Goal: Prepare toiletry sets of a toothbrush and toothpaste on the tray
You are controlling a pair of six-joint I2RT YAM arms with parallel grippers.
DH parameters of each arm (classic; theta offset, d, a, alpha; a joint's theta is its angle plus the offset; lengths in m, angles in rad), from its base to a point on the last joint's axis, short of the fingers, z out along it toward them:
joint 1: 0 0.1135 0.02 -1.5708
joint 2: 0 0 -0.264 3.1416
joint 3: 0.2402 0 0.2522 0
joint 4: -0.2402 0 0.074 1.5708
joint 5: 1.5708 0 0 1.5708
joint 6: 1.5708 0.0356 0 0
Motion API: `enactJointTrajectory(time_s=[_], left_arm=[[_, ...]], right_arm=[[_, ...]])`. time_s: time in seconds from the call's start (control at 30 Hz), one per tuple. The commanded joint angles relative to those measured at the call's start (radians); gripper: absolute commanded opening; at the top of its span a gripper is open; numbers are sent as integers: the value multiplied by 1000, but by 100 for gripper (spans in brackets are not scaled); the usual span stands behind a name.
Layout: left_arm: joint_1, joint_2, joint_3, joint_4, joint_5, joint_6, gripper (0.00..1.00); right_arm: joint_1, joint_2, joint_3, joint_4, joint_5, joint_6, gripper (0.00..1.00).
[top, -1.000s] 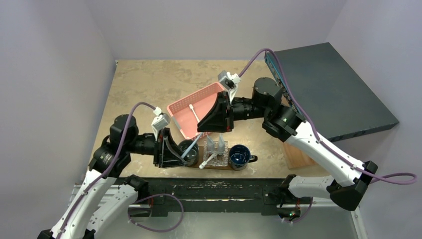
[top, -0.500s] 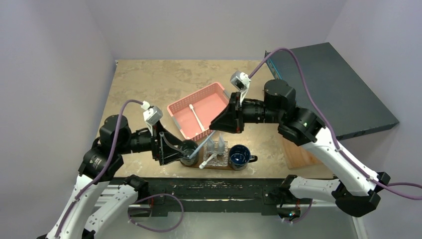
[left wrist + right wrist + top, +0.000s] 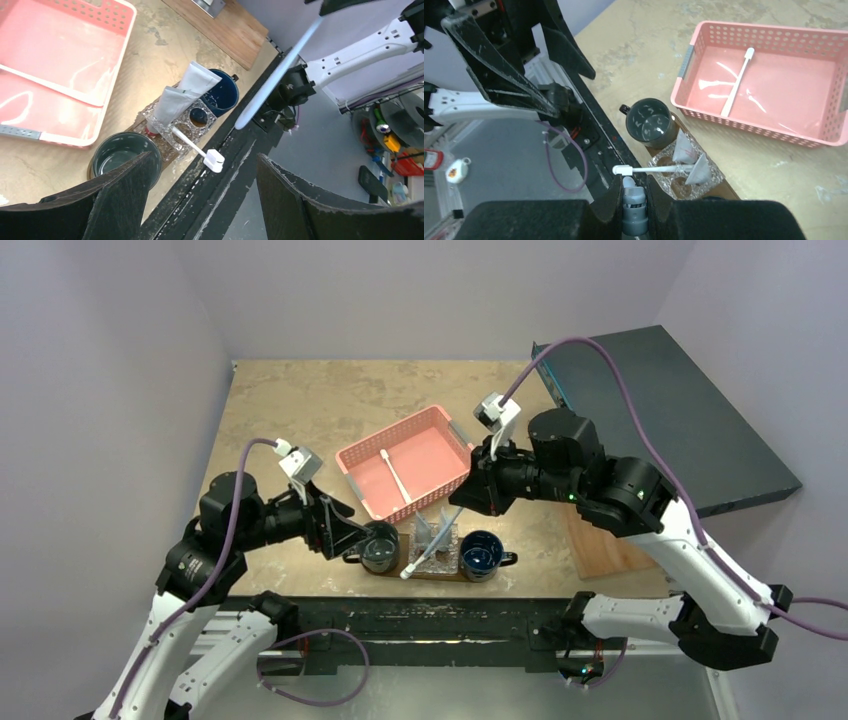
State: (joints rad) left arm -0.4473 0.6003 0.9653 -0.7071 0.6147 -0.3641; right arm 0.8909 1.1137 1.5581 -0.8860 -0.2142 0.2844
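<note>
My right gripper point(image 3: 466, 502) point(image 3: 634, 184) is shut on a pale grey-blue toothbrush point(image 3: 446, 524) point(image 3: 278, 75) point(image 3: 634, 207), which slants down over the tray point(image 3: 447, 573) point(image 3: 726, 188). On that dark brown tray stands a clear glass holder point(image 3: 432, 552) with two toothpaste tubes point(image 3: 427, 531) point(image 3: 171, 103) point(image 3: 700, 170) and a white toothbrush point(image 3: 416, 564) point(image 3: 192, 145) point(image 3: 655, 170). My left gripper point(image 3: 347, 534) point(image 3: 202, 167) is open and holds nothing. It sits left of the dark green mug point(image 3: 378, 549) point(image 3: 120, 155).
A pink basket point(image 3: 440, 420) point(image 3: 127, 30) point(image 3: 704, 107) behind the tray holds another white toothbrush point(image 3: 392, 472) point(image 3: 737, 82). A blue mug point(image 3: 482, 553) point(image 3: 223, 93) stands at the tray's right end. A paler wooden board point(image 3: 600, 552) and a dark grey slab point(image 3: 660, 420) lie to the right.
My left gripper has opened, let go of the grey-blue toothbrush and moved forward. My right gripper has pulled away to the right with that toothbrush in its grip.
</note>
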Motion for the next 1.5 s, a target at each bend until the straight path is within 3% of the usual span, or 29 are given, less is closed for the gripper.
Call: enactJointTrajectory(time_s=[0.0, 0.43, 0.87, 1.47], left_arm=[[1, 2, 17, 15, -61, 31, 73], [1, -6, -36, 48, -184, 41, 72], [1, -71, -66, 15, -228, 62, 72], [1, -74, -66, 7, -218, 69, 71]], right_arm=[[119, 36, 81, -134, 203, 23, 0], [321, 92, 45, -193, 578, 177, 0], [448, 57, -101, -43, 811, 248, 0], [527, 50, -227, 17, 975, 314, 0]])
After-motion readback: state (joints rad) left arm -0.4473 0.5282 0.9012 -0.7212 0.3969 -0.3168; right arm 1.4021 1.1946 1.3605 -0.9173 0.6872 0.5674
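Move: The blue toothbrush is still in the right fingers; its goal, the free front-right hole of the clear holder, lies about 19 cm below that hand, 3 cm left and 2 cm back. Near that hole are the blue mug, 8 cm to its right, and the right toothpaste tube, 5 cm farther out. From the right hand, the white toothbrush is about 8 cm left and 2 cm back. The hole is some 19 cm right of the left hand, 1 cm ahead and 11 cm lower. The blue toothbrush, pinched throughout, is lowered about 9 cm towards the holder's front-right hole by the right hand, after a first short pull back of 2 cm. As it sinks, the wrist turns clockwise some 20 degrees and tips the fingers farther down. The empty left hand, fingers still open, backs off about 4 cm to its left, forward and down, turning slightly counter-clockwise. ##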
